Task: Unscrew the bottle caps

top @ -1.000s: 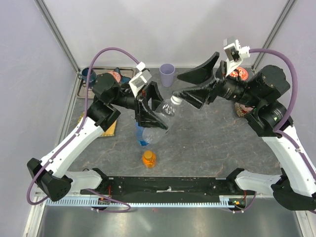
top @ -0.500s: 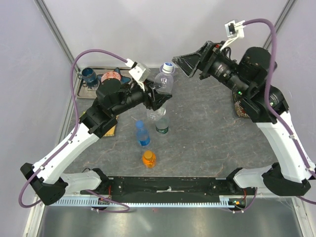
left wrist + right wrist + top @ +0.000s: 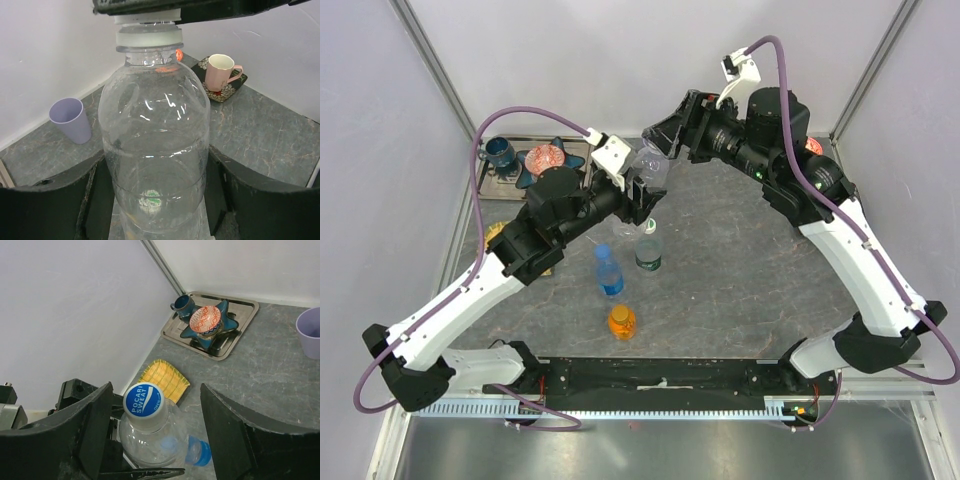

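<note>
My left gripper (image 3: pixel 155 210) is shut on the lower body of the plain clear bottle (image 3: pixel 155 125) and holds it upright above the table (image 3: pixel 740 270). Its cap (image 3: pixel 143 402), white with a blue printed top, sits on the neck. My right gripper (image 3: pixel 155 390) is open and straddles the cap from above, its left finger (image 3: pixel 95 425) nearer to the cap than the right one, with gaps on both sides. In the top view the held bottle (image 3: pixel 650 170) hangs below the right gripper (image 3: pixel 665 135). On the table stand the blue-label bottle (image 3: pixel 608 270), the green-label bottle (image 3: pixel 648 250) and the short orange bottle (image 3: pixel 622 321), all capped.
A metal tray (image 3: pixel 247 307) in the back left corner holds a blue cup and a red bowl on a star-shaped dish. A yellow woven mat (image 3: pixel 165 377) lies by the left wall. The purple cup (image 3: pixel 71 119) stands at the back, and a pink mug (image 3: pixel 222 70) on a coaster at the right.
The left arm turned the clear bottle from a tilt to upright and moved it back. The right gripper swung left and now sits over the cap.
</note>
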Robot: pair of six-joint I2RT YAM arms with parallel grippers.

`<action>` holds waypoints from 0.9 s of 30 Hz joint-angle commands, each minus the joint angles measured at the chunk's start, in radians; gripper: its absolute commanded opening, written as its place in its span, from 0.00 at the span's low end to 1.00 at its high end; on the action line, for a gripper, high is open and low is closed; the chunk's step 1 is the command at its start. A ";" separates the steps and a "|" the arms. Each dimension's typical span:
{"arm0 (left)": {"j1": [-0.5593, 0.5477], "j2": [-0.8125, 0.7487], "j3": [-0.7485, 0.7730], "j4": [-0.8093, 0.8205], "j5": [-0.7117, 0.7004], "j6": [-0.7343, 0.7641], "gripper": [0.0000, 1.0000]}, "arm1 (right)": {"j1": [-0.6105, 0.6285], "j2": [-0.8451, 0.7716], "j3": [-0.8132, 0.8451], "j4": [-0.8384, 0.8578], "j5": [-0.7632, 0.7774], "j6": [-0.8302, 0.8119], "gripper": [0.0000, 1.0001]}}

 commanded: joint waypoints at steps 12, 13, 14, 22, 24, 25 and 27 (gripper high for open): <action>-0.017 0.002 0.013 0.021 -0.042 0.066 0.29 | 0.021 -0.006 -0.004 0.033 0.013 0.000 0.51; -0.017 0.001 0.011 0.023 -0.040 0.065 0.29 | 0.019 -0.012 -0.017 0.035 0.011 -0.001 0.48; -0.017 0.002 0.013 0.023 -0.040 0.063 0.29 | 0.021 -0.014 -0.022 0.036 0.010 0.000 0.45; -0.017 -0.002 0.030 0.016 -0.005 0.071 0.28 | 0.021 -0.034 -0.083 0.044 -0.056 -0.021 0.18; -0.017 -0.005 0.034 0.006 0.021 0.072 0.28 | 0.021 -0.042 -0.089 0.038 -0.052 -0.041 0.00; -0.017 -0.005 0.044 0.001 0.043 0.072 0.28 | 0.021 -0.052 -0.091 0.033 -0.052 -0.050 0.00; -0.017 -0.013 0.050 -0.008 0.066 0.066 0.28 | 0.021 -0.065 -0.091 0.033 -0.072 -0.075 0.00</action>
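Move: Between the right hand's open pads sits the white and blue cap, only about 1 cm back and 1 cm to its left, level with it. The green-capped bottle stands some 36 cm below the right hand, 4 cm back and 4 cm left; the blue bottle 11 cm back and 13 cm left, as low; the purple cup 20 cm ahead, 1 cm left, 41 cm down. From the left hand, the cap is about 10 cm up, 2 cm ahead and 2 cm right. Closing on the cap from both sides, the right hand's fingers go from wide open to a bit under half open and pinch it, while the hand shifts about 1 cm left and slightly back to centre on it, its wrist not turning. The left hand keeps its grip round the clear bottle's body; late on, both hands sink together by some 1.5 cm. ##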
